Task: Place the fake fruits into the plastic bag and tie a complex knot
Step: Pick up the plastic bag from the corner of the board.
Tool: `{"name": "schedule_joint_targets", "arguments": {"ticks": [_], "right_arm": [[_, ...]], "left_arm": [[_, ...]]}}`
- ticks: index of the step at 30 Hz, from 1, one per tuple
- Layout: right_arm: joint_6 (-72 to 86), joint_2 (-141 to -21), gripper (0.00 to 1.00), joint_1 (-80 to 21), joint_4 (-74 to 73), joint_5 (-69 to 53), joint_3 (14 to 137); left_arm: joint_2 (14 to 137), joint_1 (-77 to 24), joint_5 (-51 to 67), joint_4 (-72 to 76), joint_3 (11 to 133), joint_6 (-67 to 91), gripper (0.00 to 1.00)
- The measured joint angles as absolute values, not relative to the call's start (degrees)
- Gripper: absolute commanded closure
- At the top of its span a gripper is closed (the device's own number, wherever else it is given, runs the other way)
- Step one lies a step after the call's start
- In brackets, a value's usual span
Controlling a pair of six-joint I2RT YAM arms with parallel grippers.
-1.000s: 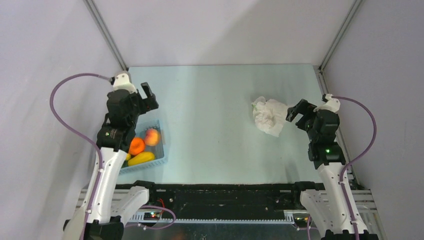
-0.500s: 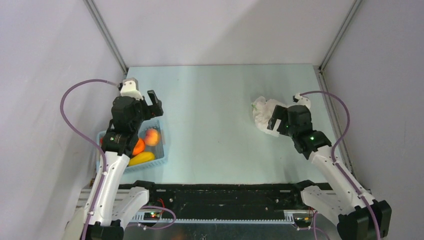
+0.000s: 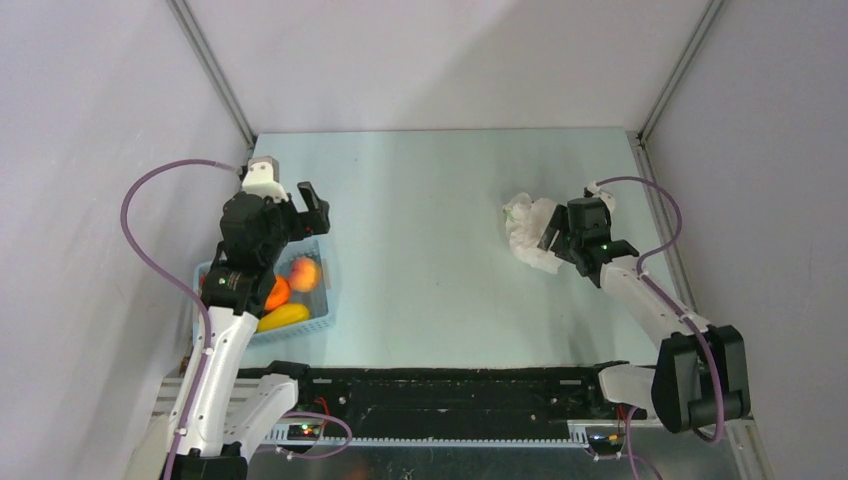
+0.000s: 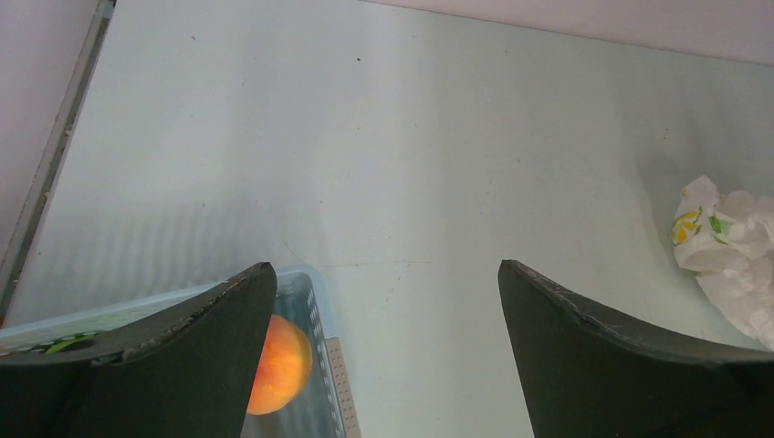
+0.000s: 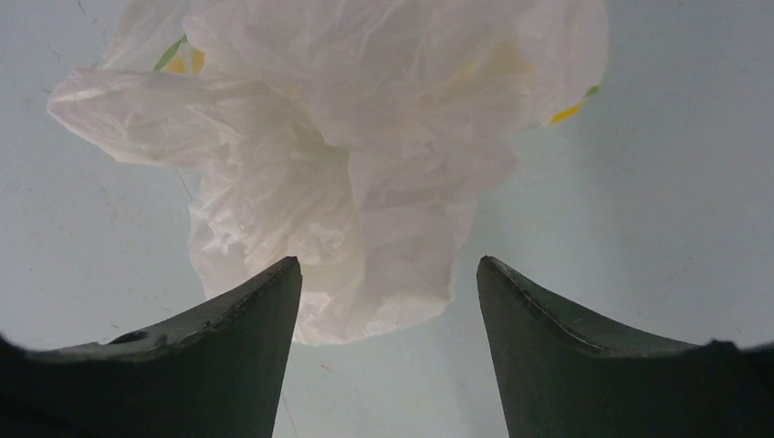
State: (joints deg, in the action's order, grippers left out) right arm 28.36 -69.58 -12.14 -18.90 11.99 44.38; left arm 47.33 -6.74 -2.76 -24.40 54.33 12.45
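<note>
The plastic bag [image 3: 528, 232] lies crumpled and white at the table's right side, with yellow-green prints on it [image 5: 347, 137]. My right gripper [image 3: 553, 235] is down at the bag's right edge, open. The bag's near edge lies just ahead of and between its fingertips [image 5: 388, 260], not pinched. The fake fruits sit in a light blue basket [image 3: 322, 318] at the left: a peach one [image 3: 304, 273], an orange one [image 3: 275, 292] and a long yellow one [image 3: 283, 317]. My left gripper [image 3: 305, 212] hovers open above the basket's far corner [image 4: 385, 266], holding nothing. In the left wrist view the peach fruit [image 4: 283, 363] shows beside the left finger.
The basket's rim [image 4: 315, 283] is partly hidden under my left arm. Grey walls with metal corner posts [image 3: 215, 75] close in the table on three sides. The right table rail [image 3: 660, 215] runs just behind the right arm.
My right arm has swung in from the right edge and stretched down to the bag, its jaws now a little narrower. My left gripper shifted slightly rightward early on, then held still.
</note>
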Motion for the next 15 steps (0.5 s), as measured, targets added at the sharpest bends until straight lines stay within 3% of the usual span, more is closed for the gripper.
{"name": "schedule_joint_targets", "arguments": {"ticks": [8,15], "right_arm": [[26.9,-74.4,0.43,-12.1,-14.4,11.7,44.4],[23.3,-76.1,0.84,-12.7,-11.2,11.3,44.4]], "left_arm": [[47.3,-6.9,-1.5,-24.0,54.3,12.5,0.01],[47.4,-7.8,2.7,-22.4,54.1,11.9,0.01]]}}
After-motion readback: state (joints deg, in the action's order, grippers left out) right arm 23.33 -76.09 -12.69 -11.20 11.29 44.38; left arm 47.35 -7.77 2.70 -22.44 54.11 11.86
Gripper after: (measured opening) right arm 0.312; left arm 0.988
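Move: Just ahead of the right hand lies the crumpled plastic bag, its middle about 6 cm farther out, 3 cm to the left and some 4 cm below; its narrow near flap is already almost under the open fingers. Nothing else stands close to it. From the left hand the bag lies roughly 48 cm to the right, 8 cm farther out and about 20 cm below. Easing forward about 2.5 cm and sinking close to 2 cm onto the bag's near flap, the right hand closes its fingers from about three-quarters open to under a third, and the plastic comes between the tips as they narrow. The left hand, empty and wide open, drifts some 2 cm right, turning slightly clockwise. ##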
